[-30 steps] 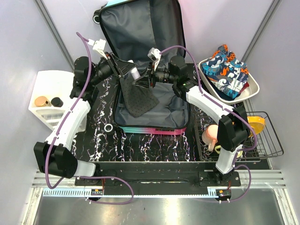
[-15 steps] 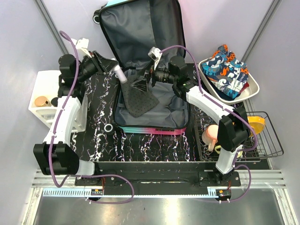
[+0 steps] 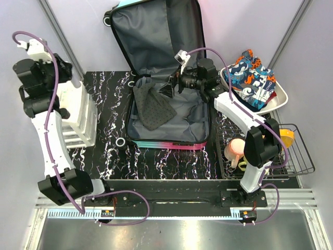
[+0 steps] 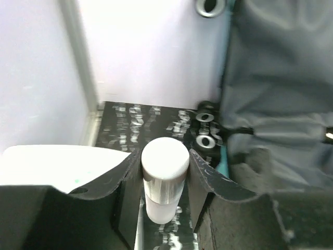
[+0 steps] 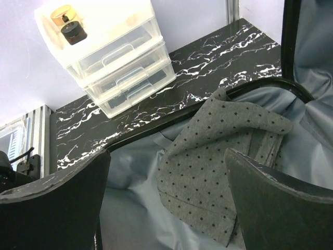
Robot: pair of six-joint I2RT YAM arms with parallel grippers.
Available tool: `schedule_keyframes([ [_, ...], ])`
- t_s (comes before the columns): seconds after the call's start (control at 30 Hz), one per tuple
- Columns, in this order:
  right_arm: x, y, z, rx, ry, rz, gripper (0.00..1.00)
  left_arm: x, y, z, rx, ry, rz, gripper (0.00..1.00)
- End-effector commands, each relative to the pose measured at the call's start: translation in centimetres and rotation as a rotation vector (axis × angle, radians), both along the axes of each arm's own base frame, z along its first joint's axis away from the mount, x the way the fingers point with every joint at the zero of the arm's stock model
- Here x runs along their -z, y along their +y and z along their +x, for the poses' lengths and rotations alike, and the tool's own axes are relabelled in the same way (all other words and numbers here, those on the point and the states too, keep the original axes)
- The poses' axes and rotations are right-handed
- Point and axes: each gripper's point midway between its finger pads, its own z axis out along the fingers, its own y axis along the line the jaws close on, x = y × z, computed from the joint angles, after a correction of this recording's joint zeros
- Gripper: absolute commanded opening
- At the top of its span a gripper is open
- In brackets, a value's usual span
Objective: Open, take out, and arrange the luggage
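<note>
The luggage point(image 3: 167, 112) lies open on the table, its lid leaning on the back wall and its grey lining showing. A grey dotted cloth point(image 3: 152, 108) lies crumpled in the left half of its base. My right gripper point(image 5: 166, 174) hovers open well above that cloth point(image 5: 229, 156), holding nothing. My left gripper point(image 4: 165, 156) is shut on a white cylindrical bottle point(image 4: 165, 174), far left, beside the top of the white drawer unit point(image 4: 52, 161). The luggage's wheels point(image 4: 205, 127) show to that gripper's right.
The white drawer unit point(image 3: 78, 112) stands at the table's left edge, with two small jars point(image 5: 72, 31) on top. A white tub point(image 3: 280, 94) of patterned clothes sits back right. A wire basket point(image 3: 302, 156) holds cups at the right. A small black wheel shows at the luggage's front left corner.
My left arm has swung left and up from the luggage to the drawer unit, carrying the white bottle. My right gripper has opened and drawn back to the right.
</note>
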Motion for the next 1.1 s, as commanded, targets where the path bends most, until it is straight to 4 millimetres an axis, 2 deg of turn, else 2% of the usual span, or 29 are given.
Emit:
schedule_keyframes([
  [0.0,-4.0,-0.9,-0.2,0.042,-0.003,0.045,1.00,-4.0,5.9,-2.1,-0.237,-0.043,0.193,0.00],
  [0.1,-3.6,-1.1,0.4,0.080,0.052,0.018,1.00,-4.1,9.5,-2.6,-0.353,-0.036,0.199,0.00],
  [0.17,-3.1,-1.3,0.2,0.059,0.054,-0.017,1.00,-4.1,10.7,-3.0,-0.399,-0.046,0.210,0.00],
  [0.3,-3.2,-1.4,-0.9,-0.043,0.058,-0.006,0.99,-3.9,12.7,-3.3,-0.469,-0.065,0.275,0.00],
  [0.67,-3.4,-0.9,-1.1,-0.080,0.058,0.012,1.00,-1.6,17.1,-4.0,-0.582,-0.023,0.360,0.00],
  [0.87,-3.4,-0.7,-1.0,-0.089,0.064,0.019,1.00,0.9,17.3,-3.4,-0.554,-0.006,0.321,0.00],
  [1.07,-3.2,-0.6,-1.2,-0.106,0.073,0.019,1.00,2.4,17.1,-2.5,-0.512,-0.007,0.317,0.00],
])
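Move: The left hand already grips the white bottle, high beside the right edge of the white drawer unit. The middle of the unit's top lies about 15 cm to its left, 3 cm back and some 17 cm below. On that top the yellow jar stands roughly 19 cm left and 7 cm back, the black jar about 13 cm left and 6 cm back. From the right hand the unit's top is some 50 cm left and 4 cm back, about 7 cm lower. Still pinching the white bottle, the left hand carries it left over the drawer unit by some 17 cm, drawing slightly back and slowing as it goes. The wrist turns counter-clockwise about 30 degrees and rolls so its left side rises; after a small early lift, the hand sinks towards the unit's top, fingers staying shut on the bottle. ##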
